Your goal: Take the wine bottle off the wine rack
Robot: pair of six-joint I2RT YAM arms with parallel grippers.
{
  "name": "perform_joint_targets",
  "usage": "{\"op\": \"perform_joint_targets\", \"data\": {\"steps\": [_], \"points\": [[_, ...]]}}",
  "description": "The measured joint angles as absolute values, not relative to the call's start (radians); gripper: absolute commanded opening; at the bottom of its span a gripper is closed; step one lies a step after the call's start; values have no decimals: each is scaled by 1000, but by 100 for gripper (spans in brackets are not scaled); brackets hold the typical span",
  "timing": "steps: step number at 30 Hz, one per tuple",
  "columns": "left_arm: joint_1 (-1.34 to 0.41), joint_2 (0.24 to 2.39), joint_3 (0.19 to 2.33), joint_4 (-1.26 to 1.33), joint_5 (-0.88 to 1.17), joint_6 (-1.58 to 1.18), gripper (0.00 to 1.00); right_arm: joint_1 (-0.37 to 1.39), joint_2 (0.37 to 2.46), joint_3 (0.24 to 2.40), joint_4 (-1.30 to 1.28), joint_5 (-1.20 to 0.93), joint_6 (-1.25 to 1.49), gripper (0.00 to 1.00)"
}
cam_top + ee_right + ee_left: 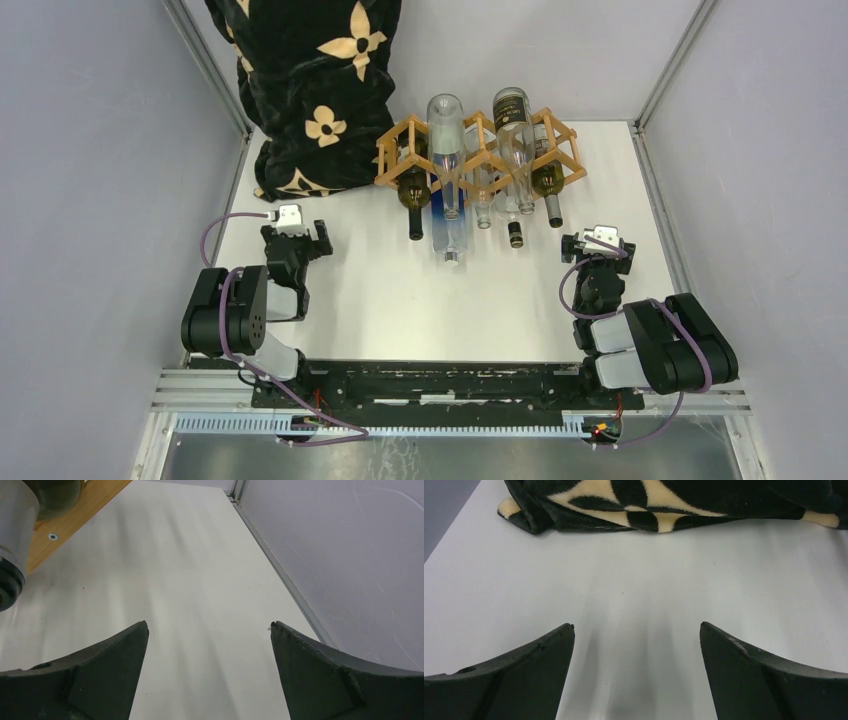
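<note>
The wine rack (402, 142), a light wooden lattice, stands at the back of the white table (400, 300) with several bottles lying in and on it, necks toward me. A dark green bottle (413, 196) lies at its left end, a tall clear bottle (447, 150) rests on top, and a dark bottle with a silver neck (550, 190) lies at its right end. That silver neck (14, 540) and a rack stick (75, 515) show in the right wrist view. My left gripper (296, 230) (636, 630) and right gripper (598, 246) (209, 627) hover open and empty, well short of the rack.
A black plush cloth with tan flower shapes (310, 90) (664, 505) sits at the back left, beside the rack. Grey walls enclose the table on the left, back and right; the right wall's metal rail (285, 575) runs close to my right gripper.
</note>
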State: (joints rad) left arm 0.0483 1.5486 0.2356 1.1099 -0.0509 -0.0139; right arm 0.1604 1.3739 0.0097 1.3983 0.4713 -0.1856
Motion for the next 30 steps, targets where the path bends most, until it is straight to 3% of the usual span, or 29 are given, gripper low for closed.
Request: {"op": "perform_joint_targets", "data": {"steps": [18,25,30], "points": [[48,1544,239,1096,-43,-14,100,154,1374,10,1396,477,-176,98],[54,1439,361,859,-43,-14,100,143,1334,10,1378,480,-170,98],[84,1381,448,678,-22,-13,100,143,1148,10,1224,579,-109,98]]}}
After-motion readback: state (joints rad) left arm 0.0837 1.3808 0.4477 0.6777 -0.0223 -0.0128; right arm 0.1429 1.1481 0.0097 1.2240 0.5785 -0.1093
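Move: For my left hand, the rack's left green wine bottle lies about 7 cm ahead, 20 cm right and 8 cm higher; the dark blanket is some 17 cm ahead, 5 cm right and 10 cm higher. From my right hand, the right green wine bottle is about 13 cm ahead, 9 cm left and 3 cm up; the black-capped clear bottle sits some 13 cm ahead, 15 cm left and 6 cm lower. After holding still at first, I lift both empty, open hands. My left hand rises about 4.5 cm while reaching forward some 2.5 cm towards the blanket, its wrist almost steady. My right hand goes up and to the right, about 2 cm each way, easing slightly back from the rack and turning a little clockwise. I touch nothing. ##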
